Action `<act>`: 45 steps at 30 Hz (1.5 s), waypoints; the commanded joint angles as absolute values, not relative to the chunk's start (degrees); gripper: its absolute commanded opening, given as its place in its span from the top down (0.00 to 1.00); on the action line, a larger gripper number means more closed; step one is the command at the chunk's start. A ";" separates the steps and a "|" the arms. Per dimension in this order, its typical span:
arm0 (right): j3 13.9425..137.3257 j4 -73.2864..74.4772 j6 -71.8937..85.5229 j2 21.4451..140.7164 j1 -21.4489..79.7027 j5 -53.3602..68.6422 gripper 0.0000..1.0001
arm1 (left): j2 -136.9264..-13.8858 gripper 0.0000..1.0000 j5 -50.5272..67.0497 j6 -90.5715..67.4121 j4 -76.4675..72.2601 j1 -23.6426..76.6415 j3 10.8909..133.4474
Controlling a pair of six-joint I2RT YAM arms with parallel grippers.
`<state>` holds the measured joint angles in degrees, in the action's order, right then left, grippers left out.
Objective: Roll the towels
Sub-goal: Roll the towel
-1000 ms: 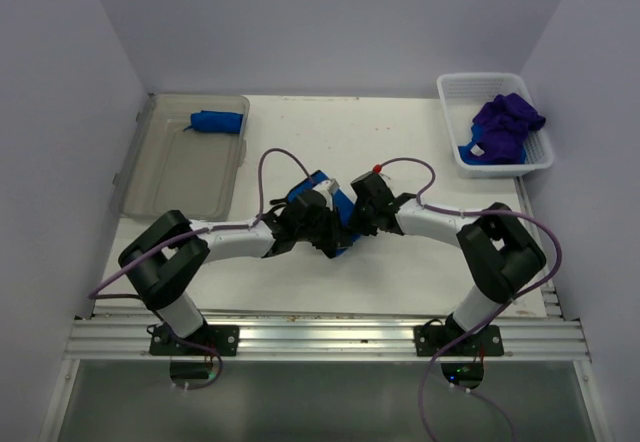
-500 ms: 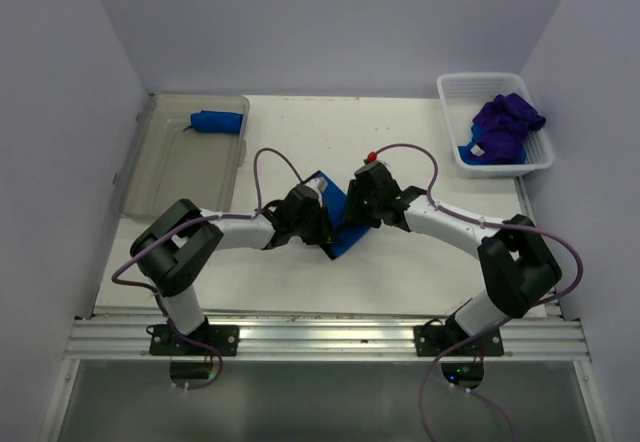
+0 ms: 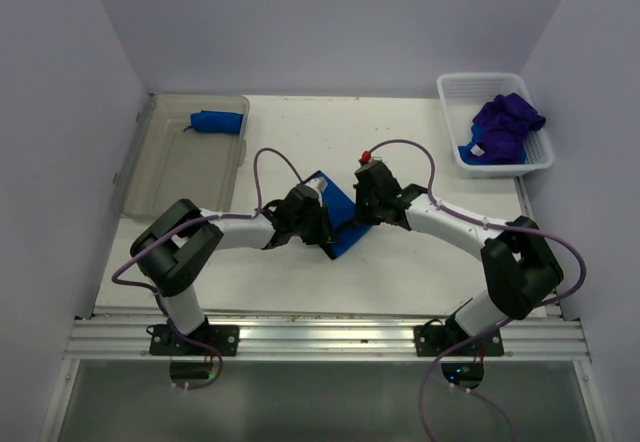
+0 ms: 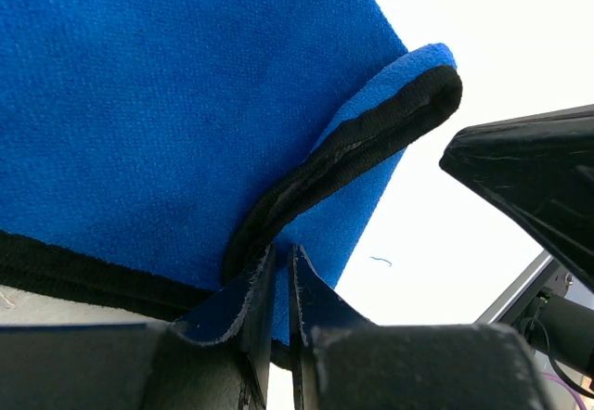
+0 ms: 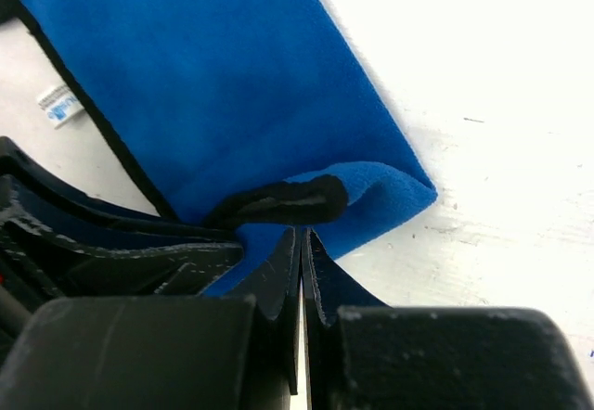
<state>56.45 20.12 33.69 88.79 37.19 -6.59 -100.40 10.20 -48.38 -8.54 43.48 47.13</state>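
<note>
A royal blue towel (image 3: 338,218) with dark edging lies mid-table, its near edge curled into a small fold (image 4: 371,132). My left gripper (image 3: 318,230) is shut on that folded edge (image 4: 281,250), with blue cloth pinched between its fingers. My right gripper (image 3: 360,209) is shut too, its tips (image 5: 303,234) held a little above the towel (image 5: 213,85) near the curled hem (image 5: 278,201); I cannot tell whether any cloth is caught there. A rolled blue towel (image 3: 217,121) lies in the clear bin. Purple towels (image 3: 505,125) and a blue one (image 3: 468,152) fill the white basket.
The clear plastic bin (image 3: 170,172) stands at the back left and the white basket (image 3: 455,92) at the back right. The two grippers nearly touch over the towel; the right one's black body (image 4: 538,178) shows in the left wrist view. White walls enclose the table.
My right gripper opened, shifted slightly farther back along the towel, and shut again. The left gripper kept its hold and came down a little.
</note>
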 commanded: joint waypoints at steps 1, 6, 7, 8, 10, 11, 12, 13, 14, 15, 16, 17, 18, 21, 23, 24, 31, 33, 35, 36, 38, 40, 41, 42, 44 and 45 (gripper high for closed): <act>55.37 20.22 31.82 88.50 37.27 -8.61 1.00 | -99.67 0.86 9.32 -46.85 -6.77 43.15 48.43; 57.30 19.16 31.38 91.57 37.18 -8.88 1.00 | -99.41 0.86 9.32 -46.23 -6.33 43.07 48.52; 57.74 19.07 31.29 92.28 37.09 -9.49 1.00 | -99.49 0.86 9.49 -46.06 -6.15 43.07 48.60; 58.70 18.72 31.12 93.85 36.83 -9.49 1.00 | -99.49 0.86 9.58 -45.79 -6.07 43.07 48.60; 59.59 18.11 30.59 95.35 36.39 -9.49 1.00 | -99.75 0.86 10.02 -45.44 -5.80 43.07 48.95; 60.72 18.02 30.41 96.41 35.86 -9.41 1.00 | -99.76 0.86 10.28 -45.09 -5.71 43.07 49.04; 61.17 18.19 30.06 98.16 35.60 -9.14 1.00 | -100.19 0.86 10.63 -44.83 -5.71 43.07 49.13; 61.43 17.93 29.88 99.13 34.90 -9.05 1.00 | -100.37 0.86 11.07 -44.48 -5.28 43.07 49.65; 61.17 17.67 29.80 99.66 34.63 -9.92 1.00 | -100.46 0.86 11.34 -44.30 -5.27 43.07 49.66; 60.65 17.49 29.88 100.45 34.19 -9.93 1.00 | -100.37 0.86 11.60 -44.12 -5.45 43.07 49.66; 59.86 16.79 29.97 100.55 33.75 -9.50 1.00 | -100.28 0.86 11.86 -44.03 -5.62 43.07 49.48; 57.59 16.44 30.06 100.46 33.23 -9.23 1.00 | -100.02 0.86 11.78 -43.69 -5.36 43.07 49.48; 56.18 16.00 30.06 99.94 33.22 -9.49 1.00 | -99.32 0.86 11.60 -43.33 -5.01 43.07 49.66; 50.20 14.59 30.85 96.86 33.40 -8.36 1.00 | -98.18 0.86 10.28 -41.05 -2.12 43.07 50.36; 45.56 13.01 31.72 93.53 33.83 -5.55 1.00 | -98.00 0.85 11.16 -39.04 -0.09 43.07 51.50; 44.31 13.09 31.99 92.65 34.53 -5.02 1.00 | -98.09 0.85 11.25 -38.59 -0.09 43.07 51.85; 35.43 14.59 37.26 82.54 39.72 -0.63 1.00 | -98.35 0.84 12.57 -34.19 6.32 43.15 54.67; 34.11 15.12 39.19 78.51 40.60 -0.18 1.00 | -98.70 0.84 13.53 -33.40 6.33 43.15 54.93; 34.62 16.08 40.60 76.56 42.18 1.13 1.00 | -99.14 0.84 15.02 -33.14 5.98 43.24 55.46; 35.15 16.34 40.69 75.51 42.80 1.14 1.00 | -99.75 0.84 15.55 -33.05 5.80 43.33 55.98; 37.43 18.89 40.52 75.24 43.85 -1.13 1.00 | -100.54 0.84 16.35 -32.87 5.89 43.50 56.60; 38.58 20.82 39.99 75.15 43.77 -3.85 1.00 | -100.55 0.84 16.70 -32.87 6.06 43.68 57.04; 39.63 21.35 39.38 75.49 43.86 -4.91 1.00 | -100.37 0.85 16.70 -32.96 6.06 43.86 56.95; 40.33 22.05 38.94 76.11 43.86 -6.84 1.00 | -100.37 0.84 16.79 -32.96 6.06 43.94 56.61; 41.65 23.38 38.06 78.48 43.86 -7.90 1.00 | -100.11 0.84 16.70 -32.87 6.15 43.95 56.08; 41.83 23.81 37.88 79.18 43.86 -8.87 1.00 | -100.11 0.84 16.70 -32.78 6.24 43.95 55.73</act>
<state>38.85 20.43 38.70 77.47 43.83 -4.36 -100.33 15.49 -34.72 5.74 43.64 54.96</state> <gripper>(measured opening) 0.008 0.157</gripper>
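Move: The folded edge's right end lies just under the empty, shut right fingers, about 2 cm ahead, 1 cm to their right and 6 cm down. At the same depth, the folded edge's left end is some 4 cm back and 8 cm to the right hand's left, and the flat sheet's middle about 5 cm ahead and 5 cm left. The left hand is already at that left end; from it the folded edge's right end is roughly 6 cm ahead, 8 cm to the right, level. With its fingers kept shut, the right hand sinks nearly 6 cm, easing slightly forward and to the right, onto the blue towel by the folded edge's right end, then drags that end back towards the robot by some 12 cm, low over the table, rising about a centimetre late on. The left hand keeps its nearly shut fingers on the folded edge's left end as the pivot, giving back a centimetre or so and turning about 15 degrees clockwise with the towel as it eases slightly up. ##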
